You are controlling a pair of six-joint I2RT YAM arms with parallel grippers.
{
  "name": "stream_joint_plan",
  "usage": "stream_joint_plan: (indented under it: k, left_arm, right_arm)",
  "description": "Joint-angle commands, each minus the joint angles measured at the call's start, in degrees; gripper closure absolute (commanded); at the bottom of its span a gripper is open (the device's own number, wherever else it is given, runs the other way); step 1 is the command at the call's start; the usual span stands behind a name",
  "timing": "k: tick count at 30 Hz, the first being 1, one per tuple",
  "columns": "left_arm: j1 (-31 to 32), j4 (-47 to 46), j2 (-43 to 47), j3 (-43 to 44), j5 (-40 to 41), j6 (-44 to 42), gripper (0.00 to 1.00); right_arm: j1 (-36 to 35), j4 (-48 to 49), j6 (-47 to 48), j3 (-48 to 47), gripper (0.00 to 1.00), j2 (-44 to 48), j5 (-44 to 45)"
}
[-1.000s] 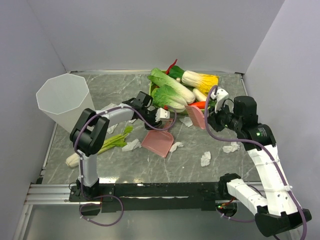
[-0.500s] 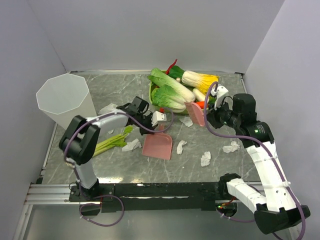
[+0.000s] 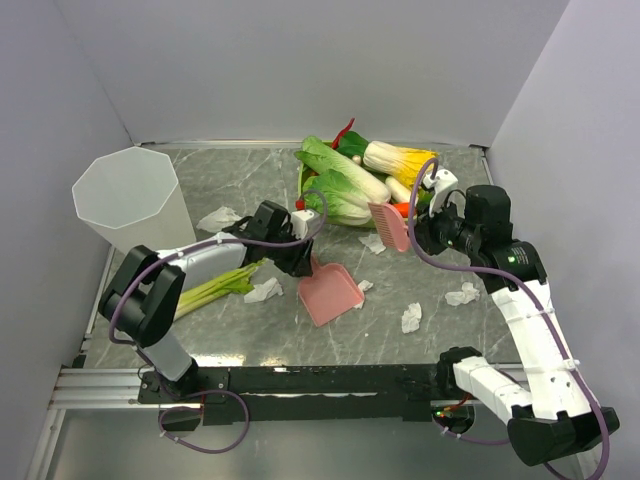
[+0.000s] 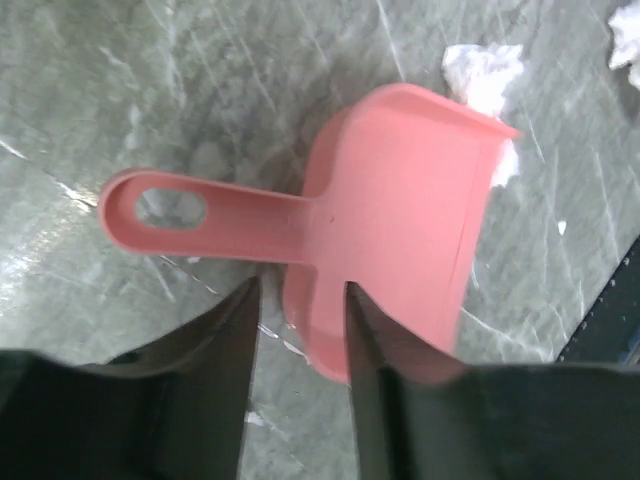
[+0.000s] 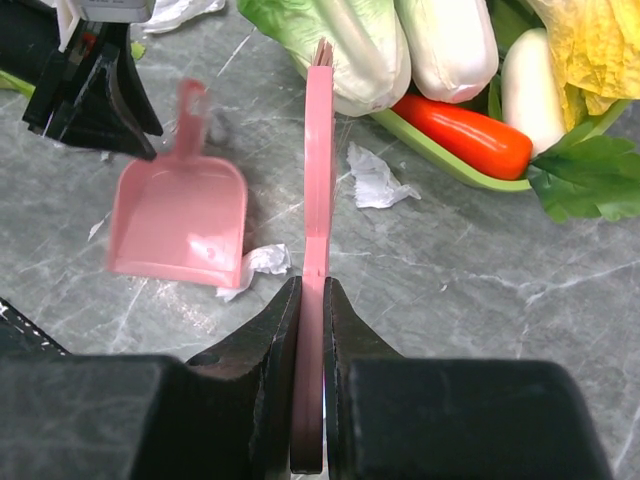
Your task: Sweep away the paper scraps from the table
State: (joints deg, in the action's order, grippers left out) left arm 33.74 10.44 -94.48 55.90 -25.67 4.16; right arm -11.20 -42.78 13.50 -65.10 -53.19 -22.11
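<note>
A pink dustpan [image 3: 331, 294] lies flat on the table [image 3: 400, 290], its handle pointing up-left. My left gripper [image 3: 297, 258] hovers open over the pan's rear; in the left wrist view the pan [image 4: 400, 210] has its rear edge between the spread fingers [image 4: 232, 350], with only the right finger overlapping it. My right gripper [image 3: 420, 232] is shut on the handle of a pink brush [image 3: 389, 225], held edge-on [image 5: 318, 150] beside the vegetable tray. Paper scraps lie scattered: one at the pan's mouth [image 3: 365, 285], others at the right [image 3: 411, 317] [image 3: 462, 294].
A green tray [image 3: 303, 180] of toy vegetables stands at the back centre. A tall translucent bin [image 3: 130, 200] stands at the left, with a leek [image 3: 215, 290] in front of it. More scraps lie near the bin [image 3: 220, 217], the leek [image 3: 264, 290] and the tray [image 3: 373, 243].
The left gripper closed and reopened while its arm drew back to the left. The dustpan swung so its mouth now faces front-right. The right arm and brush barely moved.
</note>
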Motion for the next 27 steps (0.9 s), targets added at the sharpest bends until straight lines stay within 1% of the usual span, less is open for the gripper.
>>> stream_joint_plan:
  k: [1, 2, 3, 4, 6, 7, 9, 10, 11, 12, 14, 15, 17, 18, 19, 22, 25, 27]
  left_arm:
    - [0.45, 4.4, 0.78, 3.86, -2.8, -1.49, 0.53]
    - [0.45, 6.16, 1.39, 4.3, -3.41, -3.53, 0.52]
    - [0.19, 8.44, 2.71, 4.65, -4.38, -7.99, 0.51]
    - [0.02, 12.46, 3.5, 5.44, -6.91, -16.73, 0.5]
    - [-1.03, 17.05, 6.22, 6.06, -8.77, -28.71, 0.45]
    - [-1.65, 21.16, 7.19, 6.15, -9.91, -42.78, 0.41]
    - [-2.7, 24.53, 9.31, 5.89, -9.67, -57.35, 0.37]
    - [-2.71, 26.11, 9.57, 5.54, -8.88, -69.78, 0.35]
    - [-2.71, 28.74, 8.97, 5.62, -6.78, -75.3, 0.34]
    - [-2.71, 30.42, 8.09, 6.06, -5.98, -84.06, 0.34]
    - [-2.71, 34.97, 4.42, 9.3, -4.74, -90.0, 0.34]
    - [-2.71, 36.39, 2.91, 12.27, -4.83, -94.64, 0.35]
    - [-2.71, 38.68, -1.64, 15.45, -3.96, -97.84, 0.35]
    - [-2.62, 39.48, -3.24, 18.69, -3.34, -100.64, 0.35]
    - [-2.54, 40.27, -6.04, 20.29, -2.81, -101.8, 0.35]
    - [-2.27, 41.77, -10.36, 25.48, -2.45, -104.27, 0.34]
    - [-1.83, 43.78, -13.44, 29.17, -1.84, -106.73, 0.33]
    - [-1.04, 46.85, -15.29, 31.8, -1.31, -108.13, 0.33]
  right_arm:
    - [0.65, 1.92, -0.49, 0.15, 1.0, 0.63, -0.3]
    - [0.74, 2.0, 0.12, 0.15, 1.0, 0.72, -0.13]
    - [0.83, 1.83, 0.39, 0.06, 1.0, 0.89, -0.13]
    - [1.0, 1.83, 0.91, 0.15, 1.0, 1.15, -0.65]
    - [1.09, 2.0, 2.49, 0.67, 1.0, 1.51, -1.79]
    - [1.18, 2.26, 2.76, 0.85, 1.0, 1.6, -3.19]
    - [1.27, 2.53, 2.68, 1.64, 1.0, 1.68, -4.17]
    - [1.18, 3.05, 2.41, 1.9, 1.0, 1.77, -4.52]
    - [1.27, 3.15, 1.72, 2.43, 1.0, 1.77, -4.78]
    - [1.36, 3.32, 1.62, 2.7, 1.0, 1.77, -4.87]
    - [1.36, 3.59, 1.36, 3.14, 1.0, 2.03, -4.87]
    - [1.36, 3.5, 1.44, 3.22, 1.0, 2.12, -4.87]
    - [1.36, 3.06, 2.58, 3.4, 1.0, 2.74, -5.48]
    - [1.36, 2.97, 3.02, 3.66, 1.0, 3.09, -5.75]
    - [1.36, 2.88, 3.11, 4.01, 1.0, 3.35, -5.93]
    - [1.53, 2.45, 3.2, 5.24, 1.0, 4.49, -6.54]
    - [1.53, 2.0, 3.46, 6.39, 1.0, 5.46, -6.28]
    - [1.88, 2.35, 3.55, 6.74, 1.0, 5.9, -6.02]
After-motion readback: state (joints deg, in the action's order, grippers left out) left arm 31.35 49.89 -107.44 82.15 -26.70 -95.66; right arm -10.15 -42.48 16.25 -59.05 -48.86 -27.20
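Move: The dustpan handle lies just off the left hand's open fingers, about 3 cm ahead, 4 to the right and 4 below; the pan's body is some 7 cm back and 7 right. One paper scrap is about 5 cm back and 14 right, another 5 back and 9 left. From the right hand, still holding the brush, the handle is roughly 5 cm ahead, 25 left and 24 below. The left hand opens wider, arcs left then some 7 cm forward beside the dustpan handle, rolling about 90 degrees clockwise. ##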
